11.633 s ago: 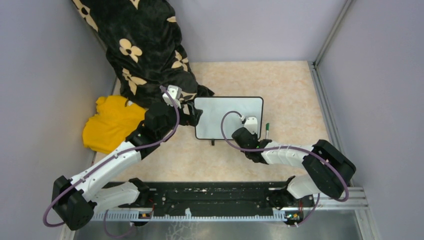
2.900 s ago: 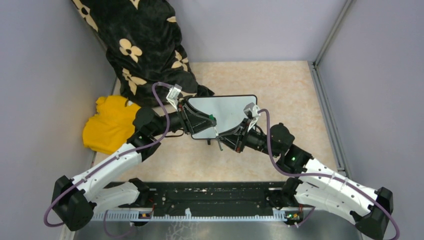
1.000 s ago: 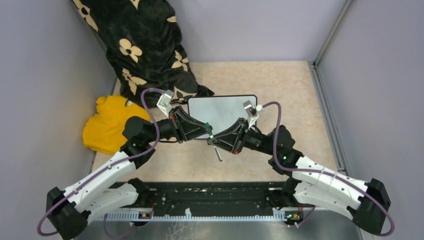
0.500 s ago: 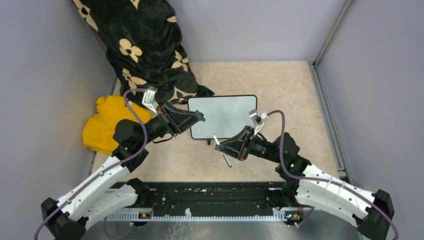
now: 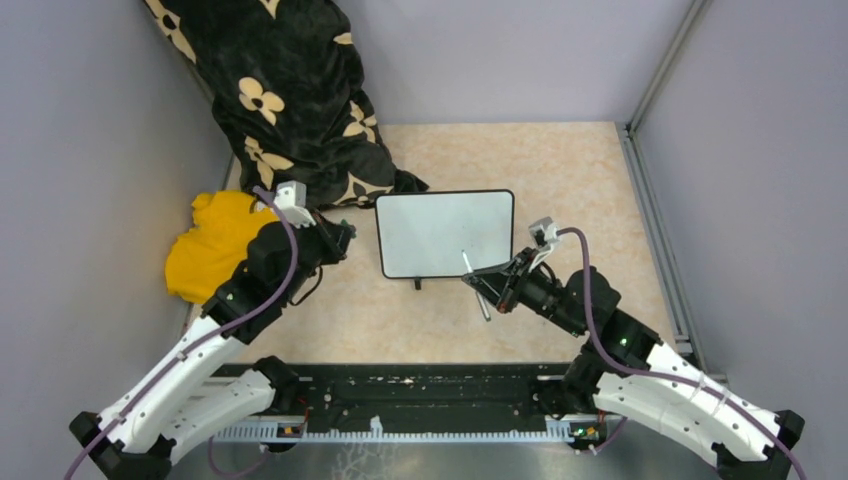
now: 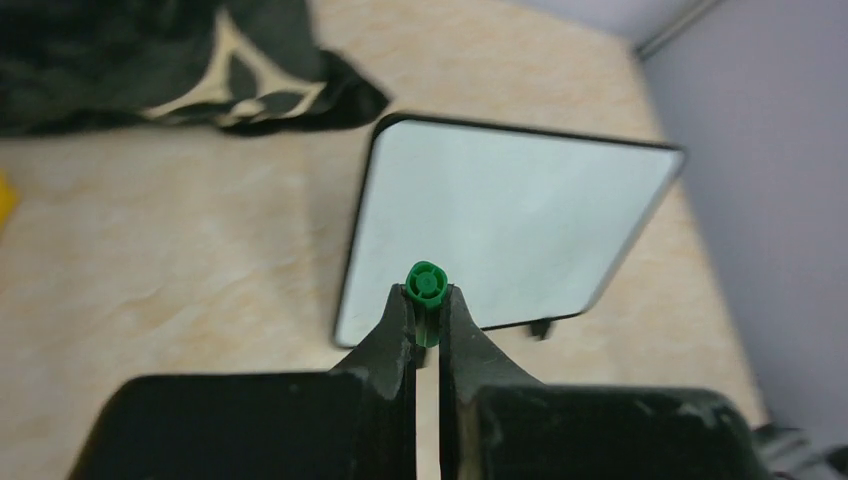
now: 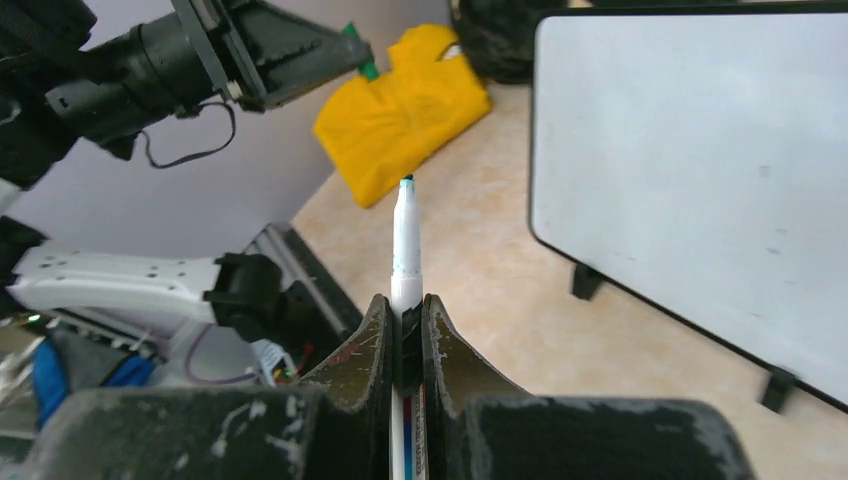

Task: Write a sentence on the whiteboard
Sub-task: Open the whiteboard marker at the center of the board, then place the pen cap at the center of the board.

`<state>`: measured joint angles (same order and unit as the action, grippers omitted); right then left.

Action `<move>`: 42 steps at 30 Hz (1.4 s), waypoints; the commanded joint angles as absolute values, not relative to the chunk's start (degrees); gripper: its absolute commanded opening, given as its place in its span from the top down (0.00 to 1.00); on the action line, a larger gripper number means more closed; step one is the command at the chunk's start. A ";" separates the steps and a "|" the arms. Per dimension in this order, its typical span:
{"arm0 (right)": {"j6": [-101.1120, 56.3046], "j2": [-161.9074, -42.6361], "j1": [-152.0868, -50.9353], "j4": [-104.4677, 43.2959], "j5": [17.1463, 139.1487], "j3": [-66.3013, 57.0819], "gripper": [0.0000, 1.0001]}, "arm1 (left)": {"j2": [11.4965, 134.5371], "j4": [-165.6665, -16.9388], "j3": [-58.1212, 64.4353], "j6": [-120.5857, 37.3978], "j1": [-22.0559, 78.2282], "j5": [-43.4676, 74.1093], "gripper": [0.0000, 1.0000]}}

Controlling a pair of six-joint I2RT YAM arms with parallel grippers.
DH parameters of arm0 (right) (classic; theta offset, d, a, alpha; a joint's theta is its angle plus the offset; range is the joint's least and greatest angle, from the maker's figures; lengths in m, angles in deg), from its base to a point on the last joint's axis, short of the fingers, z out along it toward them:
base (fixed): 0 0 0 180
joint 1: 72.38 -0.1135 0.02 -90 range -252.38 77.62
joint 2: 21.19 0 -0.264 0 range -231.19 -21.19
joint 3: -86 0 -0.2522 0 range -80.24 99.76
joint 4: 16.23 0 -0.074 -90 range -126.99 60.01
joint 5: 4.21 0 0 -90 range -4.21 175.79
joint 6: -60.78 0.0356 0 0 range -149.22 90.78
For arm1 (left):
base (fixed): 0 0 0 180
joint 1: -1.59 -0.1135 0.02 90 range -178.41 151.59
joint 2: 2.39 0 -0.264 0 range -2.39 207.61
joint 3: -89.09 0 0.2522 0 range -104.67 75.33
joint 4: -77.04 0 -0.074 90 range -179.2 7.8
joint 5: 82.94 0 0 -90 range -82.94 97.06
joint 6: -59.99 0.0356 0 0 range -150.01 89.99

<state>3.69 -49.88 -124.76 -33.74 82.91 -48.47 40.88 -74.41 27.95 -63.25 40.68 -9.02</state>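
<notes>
The whiteboard (image 5: 445, 232) lies on the table, white with a thin black frame and two small feet; its surface is blank and no sentence shows on it. It also shows in the left wrist view (image 6: 510, 230) and the right wrist view (image 7: 700, 160). My left gripper (image 5: 340, 232) (image 6: 427, 295) is left of the board and shut on a green marker cap (image 6: 426, 285). My right gripper (image 5: 480, 285) (image 7: 406, 305) is just off the board's near right corner. It is shut on an uncapped white marker (image 5: 467, 265) (image 7: 404, 235) with a green tip.
A yellow cloth (image 5: 215, 245) lies at the left wall. A black cloth with cream flowers (image 5: 280, 90) is heaped at the back left, close to the board's far left corner. Grey walls and a metal rail bound the table.
The two grippers have drawn apart, separating cap from marker. My left arm pulled back left with the cap. My right arm moved right and nearer with the marker.
</notes>
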 commanded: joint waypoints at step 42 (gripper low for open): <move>-0.30 -50.06 -125.03 -46.95 95.67 -46.67 1.00 | 84.00 -67.61 31.40 -60.68 22.82 -2.72 0.69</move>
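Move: The left hand still pinches the green cap. The bare patch of table where the cap will go is about 3 cm ahead of this hand, 7 cm to its left and 28 cm below. From the same hand, the whiteboard's middle is some 16 cm ahead and 19 cm right, its left foot 2 cm ahead and 12 cm right, and the yellow cloth 12 cm ahead and 37 cm left. From the right hand, that patch is roughly 14 cm ahead, 28 cm left and 26 cm down. The left hand carries the pinched green cap down about 27 cm, swinging some 8 cm left in the first half and tipping its fingers from nearly level to steeply down, then slows just over the bare table left of the whiteboard and parts its fingers a little to let go of the cap. Meanwhile the right hand keeps its grip on the uncapped marker and eases down about 5 cm, right nearly 4 cm and slightly forward, rolling a little and turning some 10 degrees clockwise. ##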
